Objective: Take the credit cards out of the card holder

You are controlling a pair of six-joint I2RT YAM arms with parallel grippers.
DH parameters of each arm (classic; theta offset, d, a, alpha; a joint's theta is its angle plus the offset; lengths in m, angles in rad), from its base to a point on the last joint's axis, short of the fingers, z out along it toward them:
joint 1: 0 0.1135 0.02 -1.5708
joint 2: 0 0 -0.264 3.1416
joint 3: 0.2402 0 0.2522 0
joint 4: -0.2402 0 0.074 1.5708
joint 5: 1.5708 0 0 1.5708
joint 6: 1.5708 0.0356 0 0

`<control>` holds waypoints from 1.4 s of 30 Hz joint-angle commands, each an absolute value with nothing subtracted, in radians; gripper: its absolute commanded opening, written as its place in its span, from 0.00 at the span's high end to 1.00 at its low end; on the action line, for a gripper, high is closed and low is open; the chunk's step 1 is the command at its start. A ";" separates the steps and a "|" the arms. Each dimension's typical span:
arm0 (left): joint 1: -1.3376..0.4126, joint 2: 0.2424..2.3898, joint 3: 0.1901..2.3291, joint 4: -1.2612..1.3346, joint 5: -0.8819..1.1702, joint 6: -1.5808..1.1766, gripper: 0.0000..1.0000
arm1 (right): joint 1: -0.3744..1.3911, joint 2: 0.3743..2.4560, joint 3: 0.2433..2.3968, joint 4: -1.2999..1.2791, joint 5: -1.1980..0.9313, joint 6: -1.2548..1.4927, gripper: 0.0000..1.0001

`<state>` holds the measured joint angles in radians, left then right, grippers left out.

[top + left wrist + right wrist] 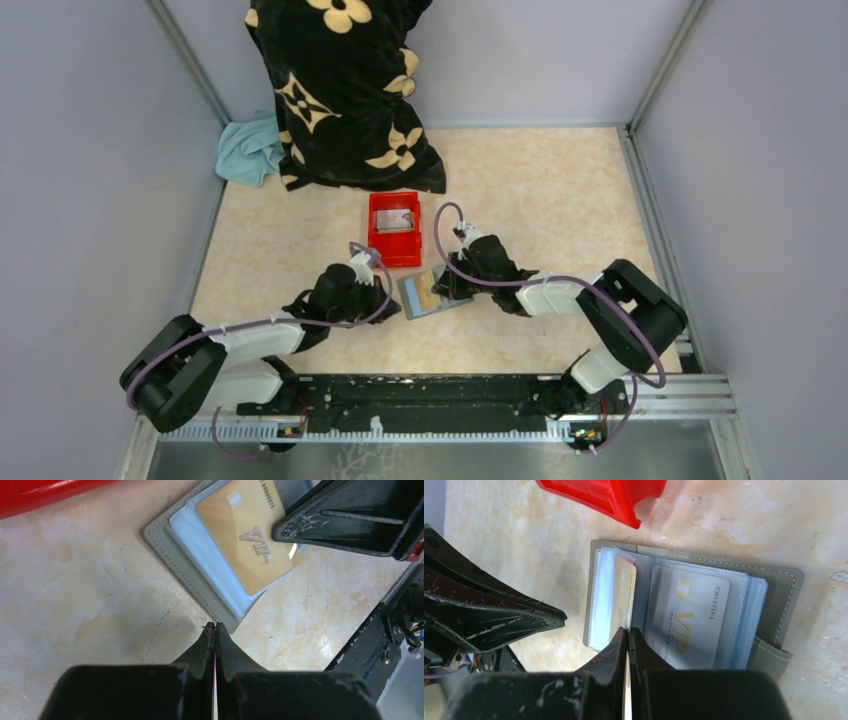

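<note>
The grey card holder (413, 298) lies open on the table just below the red bin (376, 236). A tan-gold credit card (245, 535) sticks up out of its left pocket, past the holder's (180, 565) edge. My right gripper (629, 629) is shut on the near edge of this gold card (628, 587), seen edge-on. A silver-grey card (689, 615) sits in the right pocket of the holder (779, 585). My left gripper (215, 625) is shut and empty, its tips at the holder's near corner. Another grey card (393, 217) lies in the bin.
A black cloth bag with cream flowers (340, 90) and a teal cloth (250, 150) sit at the back left. Grey walls close in both sides. The bin's corner (599, 495) is just beyond the holder. The arms' black base rail (440, 395) runs along the near edge.
</note>
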<state>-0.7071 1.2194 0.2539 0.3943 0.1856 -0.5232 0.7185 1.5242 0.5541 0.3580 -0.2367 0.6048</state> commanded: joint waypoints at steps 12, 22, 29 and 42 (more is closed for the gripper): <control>-0.712 1.365 0.280 0.591 0.286 -0.541 1.00 | 0.765 1.601 0.501 0.562 -0.285 0.684 1.00; -0.712 1.462 0.306 0.640 0.272 -0.543 1.00 | 0.766 1.611 0.499 0.556 -0.284 0.673 0.94; -0.712 1.494 0.286 0.651 0.261 -0.544 1.00 | 0.757 1.581 0.496 0.552 -0.269 0.663 0.77; -0.712 1.545 0.276 0.680 0.274 -0.556 1.00 | 0.741 1.541 0.467 0.642 -0.320 0.680 0.78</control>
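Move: Pinched by the right fingers at its raised right edge, the gold card has its middle about 2 cm left of that hand and 1 cm below; the silver card lies some 4 cm to that hand's right and 1 cm ahead, with the red box 11 cm ahead and 8 cm left. For the shut left hand, the gold card is about 3 cm ahead, 6 cm right and 1 cm lower; the red box is 15 cm ahead and 1 cm left. Hopping up about 1.5 cm and back down, the left hand, fingers shut, travels some 3.5 cm right and slightly forward onto the near left edge of the gold card. The right hand, gripping the card, draws back and left about 1.5 cm each way while sinking, then nearly stops, edges slightly right and opens its fingers roughly a quarter. ##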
